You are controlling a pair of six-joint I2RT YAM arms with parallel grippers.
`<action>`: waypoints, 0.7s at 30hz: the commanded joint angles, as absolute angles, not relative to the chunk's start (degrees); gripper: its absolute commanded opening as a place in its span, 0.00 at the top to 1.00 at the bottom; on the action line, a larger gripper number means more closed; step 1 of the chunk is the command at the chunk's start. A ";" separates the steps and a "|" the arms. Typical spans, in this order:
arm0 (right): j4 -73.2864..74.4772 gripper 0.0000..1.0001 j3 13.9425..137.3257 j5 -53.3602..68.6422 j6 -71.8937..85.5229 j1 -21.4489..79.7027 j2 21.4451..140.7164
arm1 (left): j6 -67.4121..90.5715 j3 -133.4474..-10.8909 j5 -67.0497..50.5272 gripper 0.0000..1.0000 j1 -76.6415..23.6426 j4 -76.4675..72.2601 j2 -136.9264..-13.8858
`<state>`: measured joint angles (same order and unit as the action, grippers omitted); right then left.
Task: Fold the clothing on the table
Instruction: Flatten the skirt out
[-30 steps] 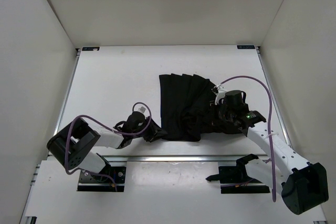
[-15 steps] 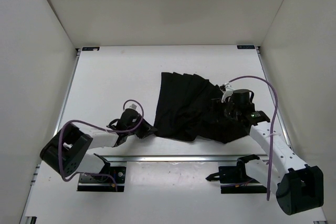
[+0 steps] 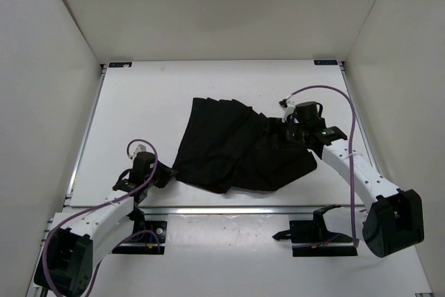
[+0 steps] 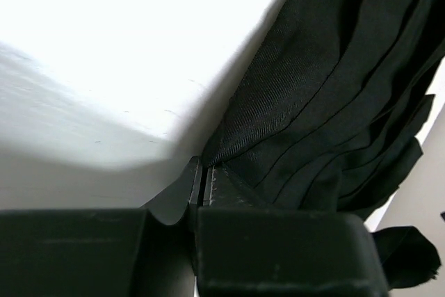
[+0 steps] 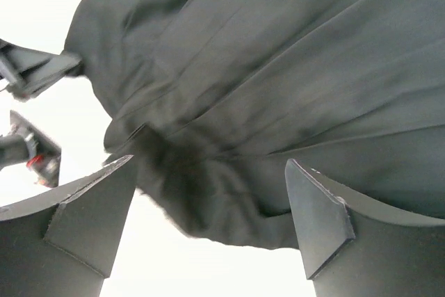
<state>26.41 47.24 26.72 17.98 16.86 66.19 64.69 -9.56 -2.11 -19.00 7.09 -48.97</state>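
Observation:
The black pleated clothing lies spread across the middle of the white table, its pleats fanning toward the back. My left gripper is at its near-left corner, shut on the fabric. In the left wrist view the jaws meet with the corner of the clothing pinched between their tips. My right gripper hovers over the garment's right side. In the right wrist view it stands open, the clothing below and nothing between its fingers.
A metal rail runs along the near edge just in front of the garment. White walls close in the left, right and back. The right arm's base mount sits below the rail. A purple cable loops off the right arm.
The left gripper shut on the garment's near-left corner and dragged it left, spreading the cloth wider. The right gripper opened, let go of the fabric and drew back slightly.

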 commanded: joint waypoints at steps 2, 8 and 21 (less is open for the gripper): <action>30.85 0.17 50.10 29.09 25.04 22.40 67.77 | 63.80 -7.74 -0.09 1.00 -18.10 10.02 -47.20; 23.57 0.17 43.43 31.73 28.21 29.44 64.25 | 63.20 -6.59 -0.61 1.00 -18.28 8.44 -46.40; 14.95 0.55 37.45 28.56 23.38 33.67 66.71 | 57.31 -9.40 -1.32 1.00 -18.37 10.63 -48.60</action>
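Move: The right hand, empty and open, is over the skirt's right half. The loose fold on the skirt's near edge lies about 9 cm back, 7 cm left and 12 cm below it. The skirt's right corner is some 15 cm to its right, 3 cm back and 13 cm down. The left hand still pinches the skirt's near-left corner, about 33 cm left of the right hand, 5 cm back and 13 cm lower; from the left hand the fold lies some 24 cm right and 5 cm back. The right hand sweeps back about 8 cm and left about 6 cm over the skirt to the loose fold on its near edge, sinking some 4 cm, mostly late on, while the wrist turns roughly 15 degrees counter-clockwise. Its fingers travel wide open and at the very end close to about half with the fold between them, while the left hand stays put, keeping the near-left corner pinched close to the table. ##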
